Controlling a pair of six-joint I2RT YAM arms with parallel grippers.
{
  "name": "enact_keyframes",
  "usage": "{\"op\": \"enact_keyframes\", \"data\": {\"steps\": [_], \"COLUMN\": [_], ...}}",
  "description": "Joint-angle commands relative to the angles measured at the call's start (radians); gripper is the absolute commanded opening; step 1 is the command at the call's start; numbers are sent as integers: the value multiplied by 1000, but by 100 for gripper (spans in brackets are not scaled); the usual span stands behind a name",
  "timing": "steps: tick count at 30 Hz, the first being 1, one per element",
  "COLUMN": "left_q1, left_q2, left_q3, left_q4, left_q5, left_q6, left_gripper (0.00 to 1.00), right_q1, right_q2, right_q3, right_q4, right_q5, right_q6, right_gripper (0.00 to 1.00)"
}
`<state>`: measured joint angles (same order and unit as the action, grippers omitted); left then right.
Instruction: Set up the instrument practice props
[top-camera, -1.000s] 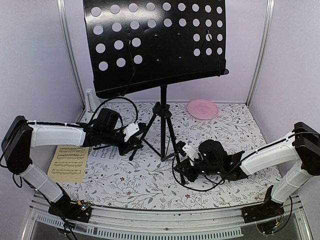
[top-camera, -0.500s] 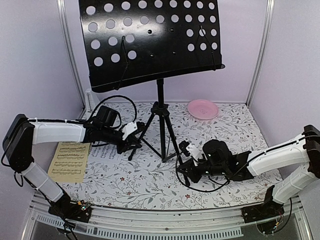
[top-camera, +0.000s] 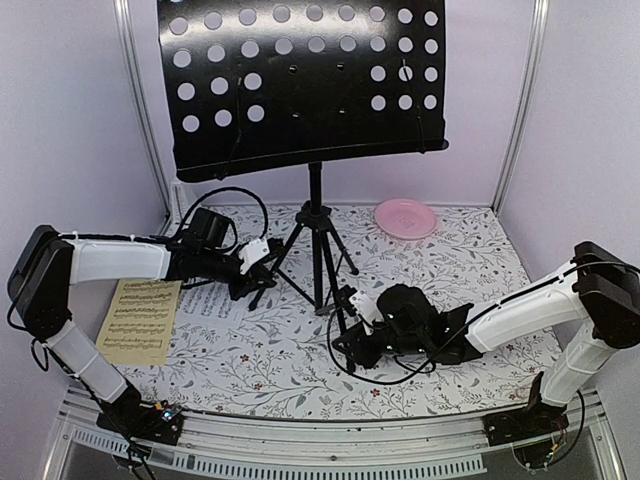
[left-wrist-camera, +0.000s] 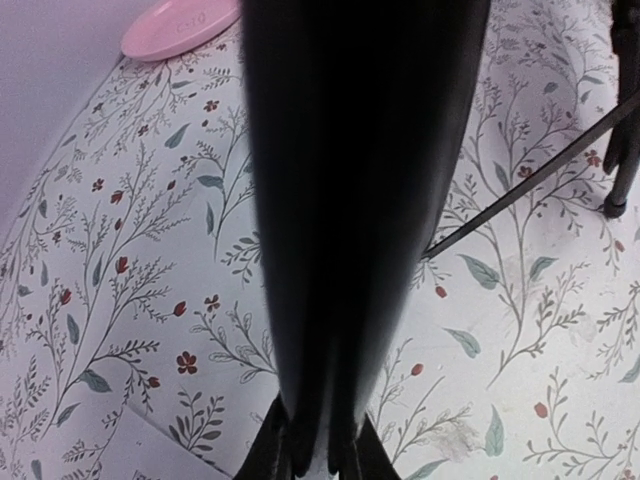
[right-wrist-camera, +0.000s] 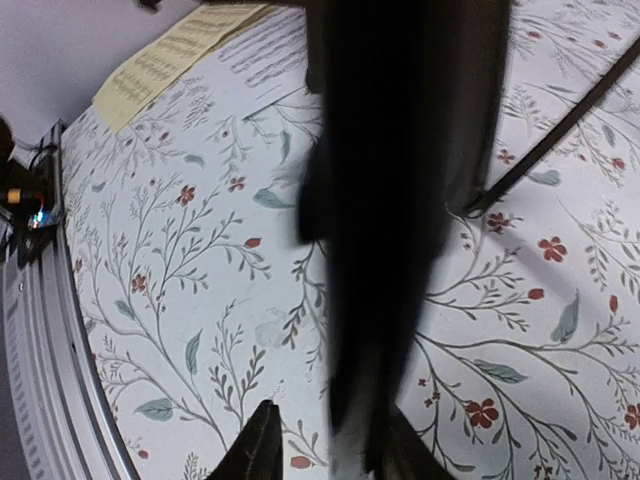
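Note:
The black perforated music stand (top-camera: 310, 85) stands on its tripod legs in the middle of the table. My left gripper (top-camera: 255, 283) is shut on the left tripod leg (left-wrist-camera: 350, 200), with both fingers tight against it. My right gripper (top-camera: 345, 337) straddles the near right leg (right-wrist-camera: 400, 200); its jaws stand slightly open, with a gap showing between the left finger (right-wrist-camera: 262, 445) and the leg. The yellowish sheet-music page (top-camera: 140, 320) lies flat at the left. The white page (top-camera: 205, 302) lies beside it, partly under my left arm. A pale-grey metronome (top-camera: 178, 203) is half hidden in the back left corner.
A pink round plate (top-camera: 405, 217) sits at the back right, near the wall. The flowered tablecloth (top-camera: 450, 270) covers the table. Pale walls and metal frame posts close in the left, back and right sides. Cables loop beside both wrists.
The stand has shifted left and its desk has risen. My right arm has slid left along with its leg, and its jaws have parted a little. The left grip is unchanged.

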<state>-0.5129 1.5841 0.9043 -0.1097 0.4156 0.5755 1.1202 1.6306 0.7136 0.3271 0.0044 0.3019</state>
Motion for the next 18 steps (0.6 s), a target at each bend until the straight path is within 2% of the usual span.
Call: {"op": "enact_keyframes", "data": {"steps": [1, 3, 7, 10, 14, 18], "left_q1": [38, 26, 5, -3, -6, -6], "left_q2": [29, 36, 64, 75, 70, 53], "left_q3": [-3, 1, 14, 15, 16, 9], "left_q4": [-84, -74, -70, -64, -54, -31], "left_q5": [-282, -280, -292, -299, -299, -284], "left_q6": [-106, -105, -95, -84, -78, -72], "left_gripper": [0, 0, 0, 0, 0, 2], "right_q1": [55, 55, 46, -3, -133, -296], "right_q2": [-41, -77, -187, -303, -480, -501], "right_q3": [-18, -17, -41, -107, -214, -215], "right_q4": [-82, -89, -92, -56, 22, 35], "right_q5": [-109, -109, -128, -165, -205, -193], "right_q6": [-4, -22, -84, -133, -168, -233], "right_gripper": [47, 66, 92, 96, 98, 100]}}
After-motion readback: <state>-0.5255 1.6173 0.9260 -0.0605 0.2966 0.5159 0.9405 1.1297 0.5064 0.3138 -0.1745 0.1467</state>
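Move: The near leg of the music stand is between the right fingers, gripped low down. From that hand the foot of the stand's column lies about 12 cm ahead, 5 cm to the left and 7 cm lower. The left leg is still pinched between the left fingers. The column's foot stands some 13 cm to the left hand's right and 3 cm back, the white sheet's middle about 10 cm to that hand's left and level with it, both about 9 cm lower. Letting go of the near leg, the right fingers spread wide while the hand draws back some 4 cm; it then rises about 10 cm, swinging right away from the leg and forward again, the fingers tilting towards level. The left hand keeps its pinch on the left leg, easing it forward about 2 cm with a small counter-clockwise turn. ##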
